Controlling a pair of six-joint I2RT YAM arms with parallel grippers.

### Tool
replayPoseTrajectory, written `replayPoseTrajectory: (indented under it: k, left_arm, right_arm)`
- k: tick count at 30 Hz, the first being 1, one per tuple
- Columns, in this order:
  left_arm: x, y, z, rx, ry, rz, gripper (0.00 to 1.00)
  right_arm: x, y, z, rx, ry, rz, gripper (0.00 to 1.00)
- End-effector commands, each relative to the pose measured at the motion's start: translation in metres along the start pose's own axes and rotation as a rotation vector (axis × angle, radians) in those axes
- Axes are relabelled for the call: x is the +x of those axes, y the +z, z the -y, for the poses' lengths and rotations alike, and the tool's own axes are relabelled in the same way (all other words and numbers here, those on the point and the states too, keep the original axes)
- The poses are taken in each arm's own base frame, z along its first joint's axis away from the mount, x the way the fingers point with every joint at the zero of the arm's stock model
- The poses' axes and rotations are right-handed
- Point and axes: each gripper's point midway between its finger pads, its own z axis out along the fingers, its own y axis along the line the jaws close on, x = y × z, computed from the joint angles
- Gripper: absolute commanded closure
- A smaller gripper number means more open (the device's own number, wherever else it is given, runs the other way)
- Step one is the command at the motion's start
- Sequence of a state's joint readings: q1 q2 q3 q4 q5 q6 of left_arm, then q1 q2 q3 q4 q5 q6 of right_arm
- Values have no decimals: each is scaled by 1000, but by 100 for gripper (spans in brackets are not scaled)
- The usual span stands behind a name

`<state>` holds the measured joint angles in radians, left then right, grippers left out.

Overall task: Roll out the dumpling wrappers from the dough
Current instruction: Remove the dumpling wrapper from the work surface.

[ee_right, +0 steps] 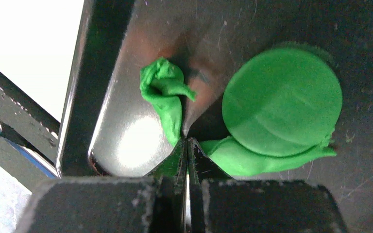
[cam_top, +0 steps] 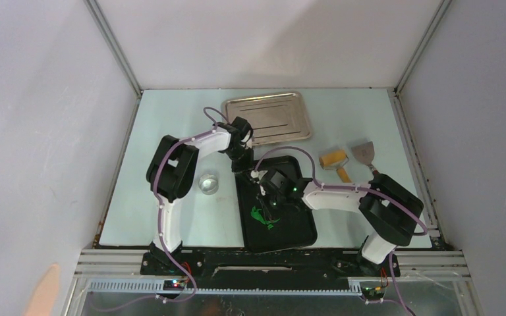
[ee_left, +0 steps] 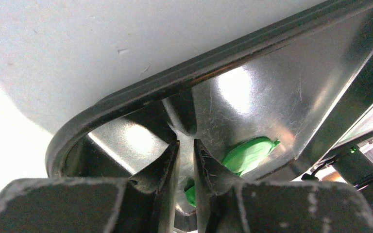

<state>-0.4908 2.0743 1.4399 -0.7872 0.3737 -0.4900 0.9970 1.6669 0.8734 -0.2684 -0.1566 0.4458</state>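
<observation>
A black tray (cam_top: 296, 230) lies in front of the arms. On its floor lies a flat, round green dumpling wrapper (ee_right: 281, 102). A thin strip of dough (ee_right: 252, 158) hugs its lower edge and leads to a crumpled scrap (ee_right: 165, 90). My right gripper (ee_right: 185, 141) is shut with its tips pinched on this strip where the two ends meet. My left gripper (ee_left: 186, 145) sits at the tray's far left corner (ee_left: 126, 104), its fingers closed to a narrow gap on the tray's wall. From the left wrist the green dough (ee_left: 250, 154) shows beyond the right finger.
A silver tray (cam_top: 267, 118) lies at the back. A wooden roller (cam_top: 335, 161) and a scraper (cam_top: 364, 155) lie right of the black tray. A small round metal ring (cam_top: 207, 182) stands left of it, beside the left arm.
</observation>
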Motion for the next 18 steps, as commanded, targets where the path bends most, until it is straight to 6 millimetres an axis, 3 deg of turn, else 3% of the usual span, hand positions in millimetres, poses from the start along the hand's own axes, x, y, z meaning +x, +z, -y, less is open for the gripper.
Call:
replayPoseTrajectory:
  k: [1, 8, 13, 18]
  left_arm:
    - [-5, 15, -29, -104, -6, 19, 78]
    - [-6, 15, -29, -100, -8, 22, 78]
    - [-5, 16, -29, -98, -8, 19, 78]
    - [-5, 16, -29, -99, -3, 17, 78]
  right_arm:
    - [49, -17, 21, 93, 10, -136, 100]
    - [58, -35, 24, 112, 5, -135, 100]
    - [29, -47, 8, 59, 20, -37, 100]
    - [3, -43, -1, 3, 51, 9, 100]
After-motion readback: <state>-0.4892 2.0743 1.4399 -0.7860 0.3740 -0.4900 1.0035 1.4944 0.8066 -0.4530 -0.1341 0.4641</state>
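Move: The right hand's shut fingertips are down on the tray amid the cutting scraps, with a small dough bit about 2 cm back and 1 cm to the right. The wrapper's centre is some 5 cm ahead and 3 cm right, with the dough strip curving beneath its near edge, about 2 cm ahead and 4 cm right. The left scrap is 1 cm ahead and 2 cm left. From the left hand, the small bit is roughly 14 cm back and 6 cm right, also at tray level. Rightward and back, the right hand sweeps its shut fingertips about 5 cm low across the tray, away from the wrapper and left scrap, drawing the strip's loose end and the small dough bit along. Near the end it rises about 1.5 cm and eases slightly back left. The fingers stay shut, and the wrist barely tilts. ##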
